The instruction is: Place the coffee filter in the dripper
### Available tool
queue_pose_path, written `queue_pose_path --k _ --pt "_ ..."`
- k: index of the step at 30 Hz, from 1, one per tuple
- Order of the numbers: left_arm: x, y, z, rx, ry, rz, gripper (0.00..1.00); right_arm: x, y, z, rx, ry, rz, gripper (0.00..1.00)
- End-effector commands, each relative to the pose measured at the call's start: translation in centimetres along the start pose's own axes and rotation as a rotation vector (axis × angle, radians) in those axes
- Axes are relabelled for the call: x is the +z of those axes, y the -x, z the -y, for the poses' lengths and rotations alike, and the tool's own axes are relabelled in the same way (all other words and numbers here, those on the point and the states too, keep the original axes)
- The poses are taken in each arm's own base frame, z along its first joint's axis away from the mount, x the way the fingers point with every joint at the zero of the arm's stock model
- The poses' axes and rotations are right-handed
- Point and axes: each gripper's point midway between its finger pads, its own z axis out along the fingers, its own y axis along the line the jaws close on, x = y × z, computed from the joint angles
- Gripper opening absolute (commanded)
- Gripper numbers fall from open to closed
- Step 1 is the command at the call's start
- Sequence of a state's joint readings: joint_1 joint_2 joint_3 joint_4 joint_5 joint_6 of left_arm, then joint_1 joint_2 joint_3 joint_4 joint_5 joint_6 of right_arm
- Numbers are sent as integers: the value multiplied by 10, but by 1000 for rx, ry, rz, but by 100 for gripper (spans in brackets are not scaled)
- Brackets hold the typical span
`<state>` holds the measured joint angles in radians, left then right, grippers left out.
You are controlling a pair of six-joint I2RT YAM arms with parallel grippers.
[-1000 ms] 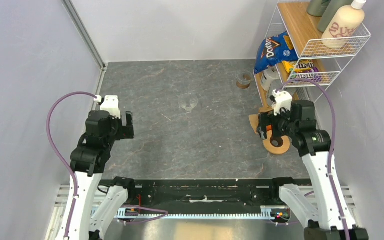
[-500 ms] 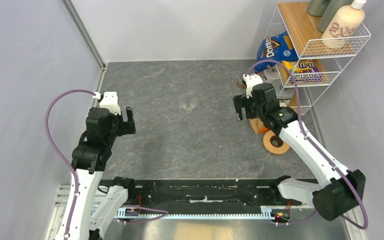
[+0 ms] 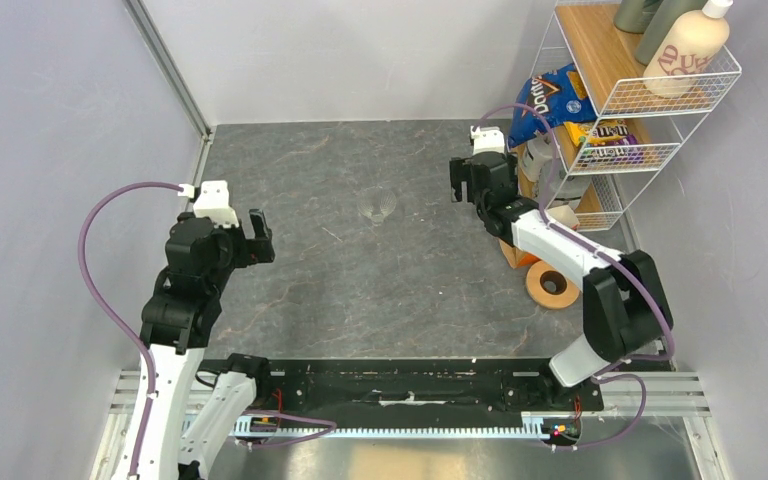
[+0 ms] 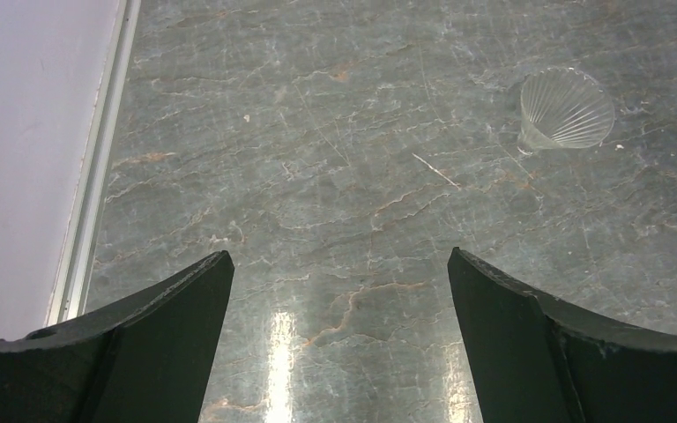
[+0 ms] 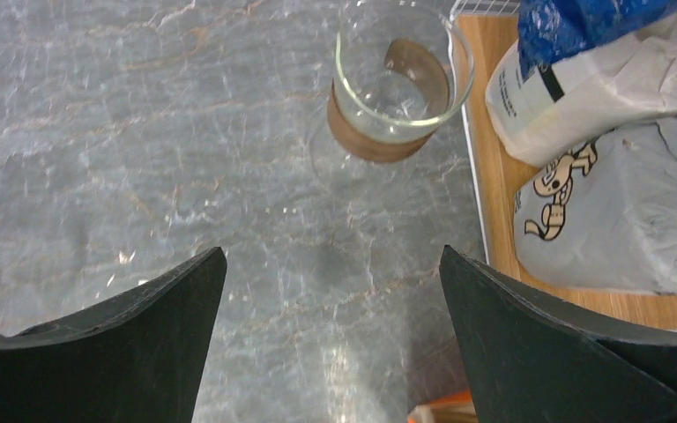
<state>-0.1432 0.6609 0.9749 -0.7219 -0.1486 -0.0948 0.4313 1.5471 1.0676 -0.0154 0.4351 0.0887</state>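
Note:
The dripper's clear ribbed glass cone (image 3: 378,205) lies on the grey table at centre back, and it also shows in the left wrist view (image 4: 564,110). Its orange-brown wooden ring (image 3: 552,285) lies apart at the right. The tan coffee filter (image 3: 510,250) lies flat beside the ring, partly hidden under my right arm. My left gripper (image 3: 257,235) is open and empty at the left (image 4: 339,256). My right gripper (image 3: 470,180) is open and empty over bare table (image 5: 332,251), just short of a small glass cup.
The small glass cup with a brown band (image 5: 397,88) stands in front of my right gripper. A wire and wood rack (image 3: 660,100) with a blue chip bag (image 3: 550,100), bottles and paper bags (image 5: 599,176) fills the back right. Walls close in the left and back.
My right arm has swung from over the wooden ring and filter, away and left, to in front of the glass cup. The left gripper has shifted only slightly.

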Motion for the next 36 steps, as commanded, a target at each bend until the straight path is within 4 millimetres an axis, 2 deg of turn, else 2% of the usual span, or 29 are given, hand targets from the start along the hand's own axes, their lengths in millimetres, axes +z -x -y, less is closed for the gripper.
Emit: queue_pose_path --k 1,7,19,28,36 --pt "-2 21 10 -49 -48 77 100 20 29 6 37 -79 146 99" --pt "0 22 15 -60 -72 80 100 56 10 9 66 -98 103 99" --pt "9 22 18 -55 -84 84 100 100 -4 21 87 -123 110 99" --pt "12 19 17 -47 -81 79 100 118 7 33 112 -137 154 99" --pt "15 16 19 -39 -89 71 100 131 11 25 61 -105 171 99"
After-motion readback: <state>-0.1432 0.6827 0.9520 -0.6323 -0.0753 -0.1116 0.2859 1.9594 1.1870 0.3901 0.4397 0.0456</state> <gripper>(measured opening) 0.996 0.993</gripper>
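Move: The glass cup with the brown band stands roughly 14 cm ahead of the right hand, 4 cm to its right and 11 cm below. The clear dripper lies about 24 cm to that hand's left, nearly level with it, 12 cm below; a white tub on the shelf is some 13 cm to the right of the glass cup. From the left hand the glass cup is about 33 cm ahead, 55 cm right and 21 cm lower. The right hand reaches forward about 10 cm, sinking 7 and easing right, fingers open, towards the glass cup. ##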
